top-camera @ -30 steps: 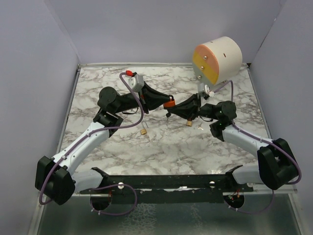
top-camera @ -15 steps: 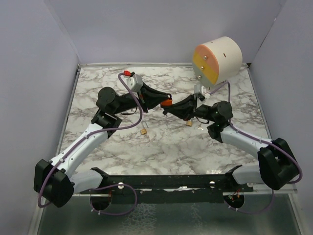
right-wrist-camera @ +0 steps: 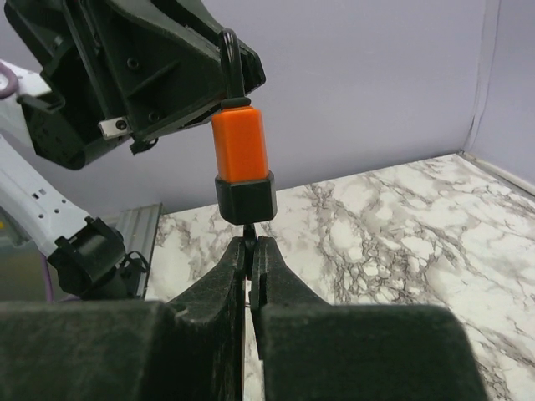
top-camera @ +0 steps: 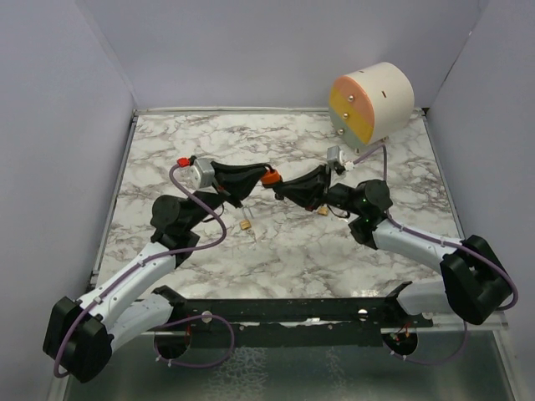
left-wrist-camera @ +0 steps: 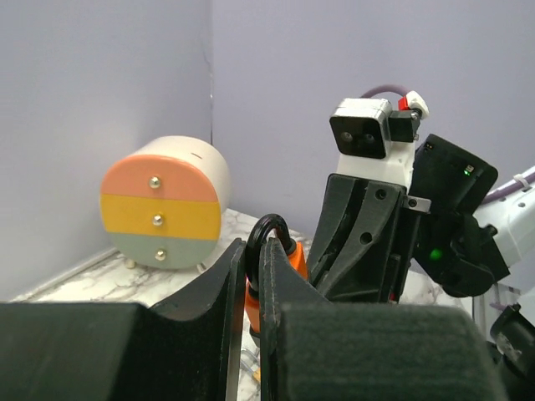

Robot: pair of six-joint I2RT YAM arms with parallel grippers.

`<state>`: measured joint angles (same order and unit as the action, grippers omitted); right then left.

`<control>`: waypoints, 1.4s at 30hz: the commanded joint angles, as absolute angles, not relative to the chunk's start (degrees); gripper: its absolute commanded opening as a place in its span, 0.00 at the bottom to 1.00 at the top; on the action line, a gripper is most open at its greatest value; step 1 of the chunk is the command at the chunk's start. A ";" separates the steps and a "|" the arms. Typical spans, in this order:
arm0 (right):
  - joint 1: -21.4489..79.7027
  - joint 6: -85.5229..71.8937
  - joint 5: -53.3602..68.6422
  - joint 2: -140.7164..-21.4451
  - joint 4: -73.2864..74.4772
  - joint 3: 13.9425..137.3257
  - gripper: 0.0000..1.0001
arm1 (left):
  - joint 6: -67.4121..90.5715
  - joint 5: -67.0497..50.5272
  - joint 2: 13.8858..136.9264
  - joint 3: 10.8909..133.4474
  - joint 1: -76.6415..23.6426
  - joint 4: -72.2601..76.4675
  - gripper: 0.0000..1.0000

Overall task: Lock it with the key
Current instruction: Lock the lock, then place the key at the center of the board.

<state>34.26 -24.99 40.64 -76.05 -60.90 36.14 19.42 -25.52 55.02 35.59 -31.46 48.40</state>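
Note:
An orange padlock (top-camera: pixel 270 176) with a black shackle and black base hangs in the air above the middle of the marble table (top-camera: pixel 393 251). My left gripper (top-camera: pixel 260 176) is shut on its shackle; in the left wrist view the shackle (left-wrist-camera: pixel 272 226) sticks up between the fingers and the padlock's orange body (left-wrist-camera: pixel 295 260) shows behind them. My right gripper (top-camera: pixel 281 188) meets the padlock from the right. Seen from the right wrist, the padlock (right-wrist-camera: pixel 241 154) stands upright and a thin dark key (right-wrist-camera: pixel 250 233) enters its base, pinched in the shut right gripper (right-wrist-camera: pixel 251 251).
A round cabinet (top-camera: pixel 372 102) with pink, yellow and green drawer fronts stands at the back right, also in the left wrist view (left-wrist-camera: pixel 163 205). Two small brass locks (top-camera: pixel 246 225) (top-camera: pixel 322 211) lie on the marble under the arms. Purple walls enclose three sides.
Both grippers have shifted left together with the padlock and key between them. The left arm's elbow has swung toward the near side. Neither grip has changed.

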 commanded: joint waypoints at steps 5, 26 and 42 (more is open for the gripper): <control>36.28 -23.02 34.76 -76.88 -52.04 38.02 0.01 | 16.46 -13.58 50.71 33.17 -30.94 67.06 0.00; 37.08 -19.81 27.27 -75.30 -41.58 30.97 0.01 | 12.21 0.67 46.77 26.36 -30.96 78.67 0.00; 37.18 -17.85 3.23 -69.60 -28.70 33.49 0.01 | 16.79 -9.92 58.36 28.39 -30.96 42.43 0.00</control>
<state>37.28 -18.35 10.04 -69.25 -32.49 32.25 14.11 -4.99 54.00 27.38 -30.98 48.18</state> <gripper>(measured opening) 0.028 0.106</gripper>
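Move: The left hand pinches the orange padlock's shackle, its body some 5 cm below and about 2 cm back and to the right. From the right hand that body stands about 6 cm above, 2 cm ahead and 2 cm to the left, with the gripped key reaching up into its underside. Far below on the table, one brass padlock lies roughly 6 cm ahead and 6 cm left of the left hand, another roughly 10 cm ahead and 13 cm right of the right hand. The key comes free of the orange padlock's underside as the right hand drops about 10 cm, tipping down, while the left hand carries the padlock left and up, away from it. The right then draws forward and right some 5 cm, turning clockwise; the left swings forward, back a little to the right and well down, ending turned some 20 degrees counter-clockwise. Both keep their grips. ##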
